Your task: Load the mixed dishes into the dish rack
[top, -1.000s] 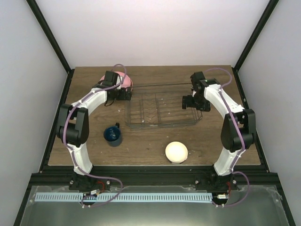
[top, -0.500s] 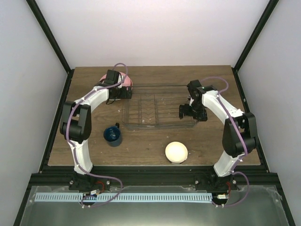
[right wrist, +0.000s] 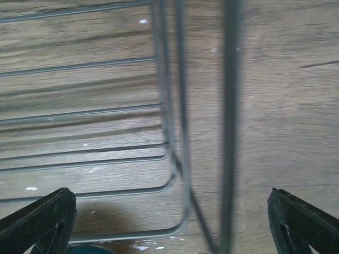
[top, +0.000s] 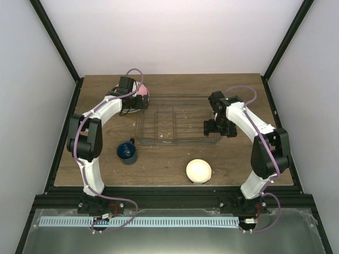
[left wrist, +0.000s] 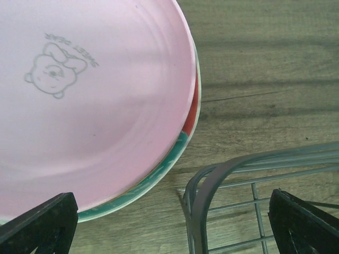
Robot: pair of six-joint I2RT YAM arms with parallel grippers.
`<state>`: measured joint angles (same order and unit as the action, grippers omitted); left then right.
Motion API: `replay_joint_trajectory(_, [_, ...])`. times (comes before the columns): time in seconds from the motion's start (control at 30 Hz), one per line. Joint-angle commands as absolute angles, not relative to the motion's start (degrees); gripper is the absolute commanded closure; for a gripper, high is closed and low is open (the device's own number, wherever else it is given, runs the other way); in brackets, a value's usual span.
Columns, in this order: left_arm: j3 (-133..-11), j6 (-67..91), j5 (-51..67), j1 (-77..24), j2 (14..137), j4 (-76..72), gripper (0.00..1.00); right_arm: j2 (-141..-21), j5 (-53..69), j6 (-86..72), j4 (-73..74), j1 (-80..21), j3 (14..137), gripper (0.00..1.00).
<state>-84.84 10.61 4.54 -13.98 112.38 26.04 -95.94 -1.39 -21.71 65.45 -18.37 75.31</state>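
Note:
The wire dish rack (top: pixel 175 120) lies mid-table and holds nothing. A pink plate (top: pixel 139 89) tops a stack at its far left corner. In the left wrist view the pink plate (left wrist: pixel 90 95) covers a teal-and-red plate (left wrist: pixel 159 179); a thin pale green rim (left wrist: pixel 197 108) shows at the stack's edge. My left gripper (top: pixel 140 101) is open and empty, with its jaws either side of the rack's corner (left wrist: pixel 212 185). My right gripper (top: pixel 213 127) is open, and its jaws straddle the rack's right end rim (right wrist: pixel 230 132). The dark blue mug (top: pixel 127 152) and cream bowl (top: pixel 198 171) stand nearer.
Black frame posts run along the table's left and right edges. The mug stands close to the left arm's lower link. The bowl sits near the table's front edge, between the two arm bases.
My right gripper has moved toward the near side along the rack's right end. The rack has shifted slightly left. My left gripper has edged toward the plate stack.

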Motion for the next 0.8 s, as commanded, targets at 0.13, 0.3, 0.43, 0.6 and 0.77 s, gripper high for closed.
replay_joint_trajectory(0.13, [-87.0,11.2,-4.4,-12.5,106.1,31.1,0.0,-94.0,-18.3,-18.7,69.7,-12.6,82.3,0.0])
replay_joint_trajectory(0.3, [-88.6,12.3,-3.5,-5.3,104.8,34.9,0.0,-94.9,-18.8,-15.5,68.8,-10.7,88.4,0.0])
replay_joint_trajectory(0.43, [-93.2,11.0,-7.3,-1.1,105.2,39.6,0.0,-97.4,-16.9,-14.1,68.2,-10.5,93.8,0.0])
replay_joint_trajectory(0.6, [-97.1,8.8,-12.2,-0.1,105.4,42.1,0.0,-99.7,-13.0,-13.5,68.2,-10.4,100.3,0.0])
replay_joint_trajectory(0.77, [-96.0,6.6,-5.8,-0.1,103.7,44.4,0.0,-99.4,-11.5,-13.5,69.0,-10.4,100.5,0.0])
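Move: From the left hand, the pink plate on its stack lies about 11 cm ahead, 5 cm left and 8 cm below; the dish rack's middle is about 24 cm right and 7 cm back, the blue mug some 28 cm back and 4 cm left. From the right hand, at the rack's right end, the rack's middle is about 22 cm left and 9 cm ahead, the cream bowl roughly 22 cm back and 11 cm left. Backing off the rack at both ends with fingers staying wide open, the left hand lifts about 10 cm off its left corner and swings some 17 cm left past the near side of the plates, turning counter-clockwise. The right hand goes right first, seeming to drag the rack's end along, then climbs and moves forward about 10 cm each, its fingers tilting forward. ##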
